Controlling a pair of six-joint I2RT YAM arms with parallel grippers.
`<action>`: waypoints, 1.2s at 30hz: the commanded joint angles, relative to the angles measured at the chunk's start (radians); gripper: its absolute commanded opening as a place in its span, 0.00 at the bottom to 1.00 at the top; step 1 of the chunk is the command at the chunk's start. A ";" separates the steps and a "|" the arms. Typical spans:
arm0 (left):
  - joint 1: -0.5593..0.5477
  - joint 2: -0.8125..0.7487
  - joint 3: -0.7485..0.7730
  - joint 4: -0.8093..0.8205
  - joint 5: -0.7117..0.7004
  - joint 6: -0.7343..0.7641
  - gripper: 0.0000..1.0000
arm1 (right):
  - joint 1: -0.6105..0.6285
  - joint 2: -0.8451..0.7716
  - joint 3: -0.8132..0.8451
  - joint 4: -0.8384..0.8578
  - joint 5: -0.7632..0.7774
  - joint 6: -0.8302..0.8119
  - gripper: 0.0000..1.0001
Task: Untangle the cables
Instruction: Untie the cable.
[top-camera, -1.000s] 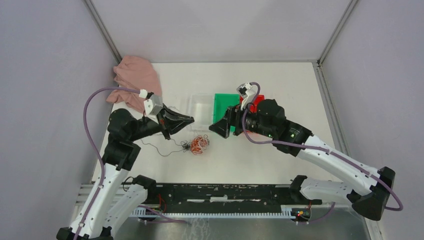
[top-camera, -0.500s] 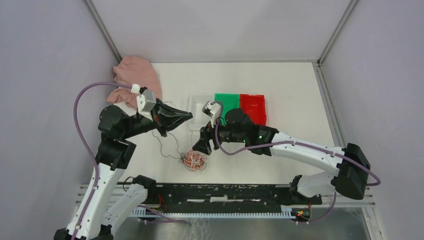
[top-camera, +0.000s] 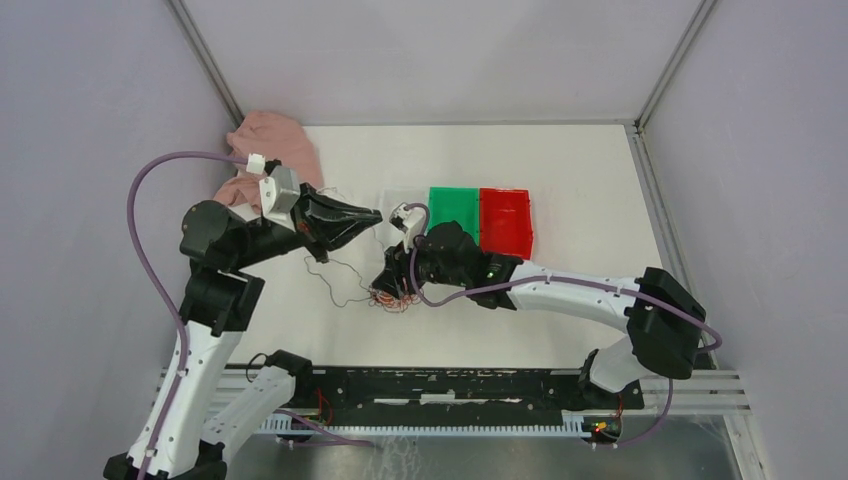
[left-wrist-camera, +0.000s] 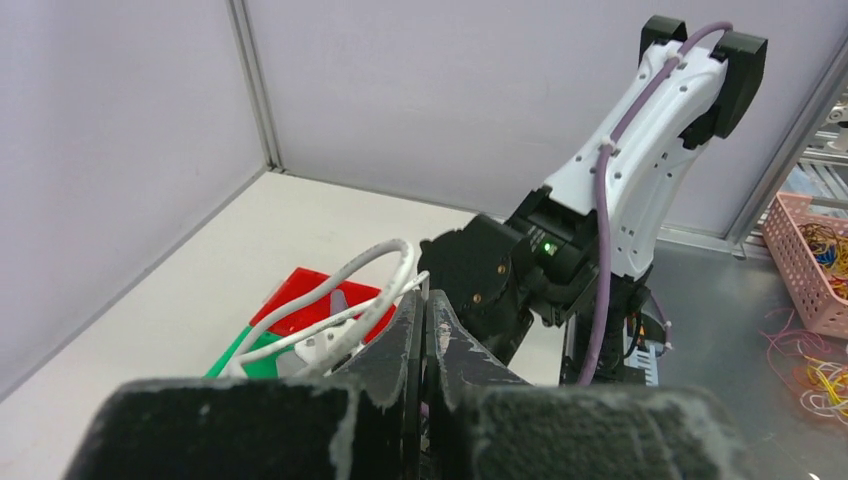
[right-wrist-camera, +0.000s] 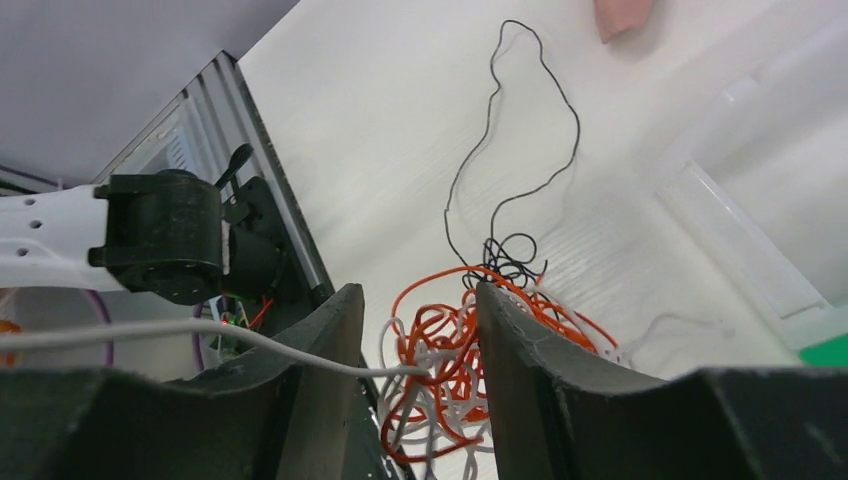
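The cables are a small wad of orange, whitish and black loops on the white table, in front of the bins. In the right wrist view the cables lie between my right gripper's fingers. That right gripper is open, one finger on each side of the wad, and in the top view the right gripper is down over it. A black strand trails away across the table. A taut whitish strand rises from the wad. My left gripper hangs above, jaws pressed together.
A pink cloth lies in the far left corner. A clear bin, a green bin and a red bin sit side by side behind the wad. A metal rail borders the near edge. A pink basket stands beyond the table.
My right gripper swung left from the bins and came down over the wad, its jaws narrowing. My left gripper rose; the wad shifted.
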 joint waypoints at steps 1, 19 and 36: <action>-0.003 0.004 0.094 0.039 0.015 -0.031 0.03 | 0.007 0.013 -0.061 0.123 0.093 0.032 0.51; -0.003 0.089 0.395 0.122 -0.283 0.132 0.03 | 0.006 0.008 -0.400 0.294 0.293 0.107 0.59; -0.003 0.080 0.217 0.032 -0.363 0.209 0.03 | 0.006 -0.321 -0.412 0.055 0.330 0.088 0.80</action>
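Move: The orange-and-white cable tangle lies roughly 13 cm below the right gripper, about 4 cm ahead and 2 cm to its left. From the left gripper, which already pinches the white cable, the tangle is about 39 cm below, 6 cm ahead and in line sideways. From the right gripper, the black cable loop is 8 cm ahead and 13 cm left, the clear bin 21 cm straight ahead, and the green bin 21 cm ahead and 11 cm right, all some 17 cm down. Keep the white cable pinched and raise the left gripper about 18 cm away from the tangle, drifting left and tilting its fingers up, then let it sink 5 cm while easing forward. Meanwhile lower the right gripper some 14 cm and carry it to the right over the table, turning clockwise, then lift it 5 cm with its fingers opening wider. ##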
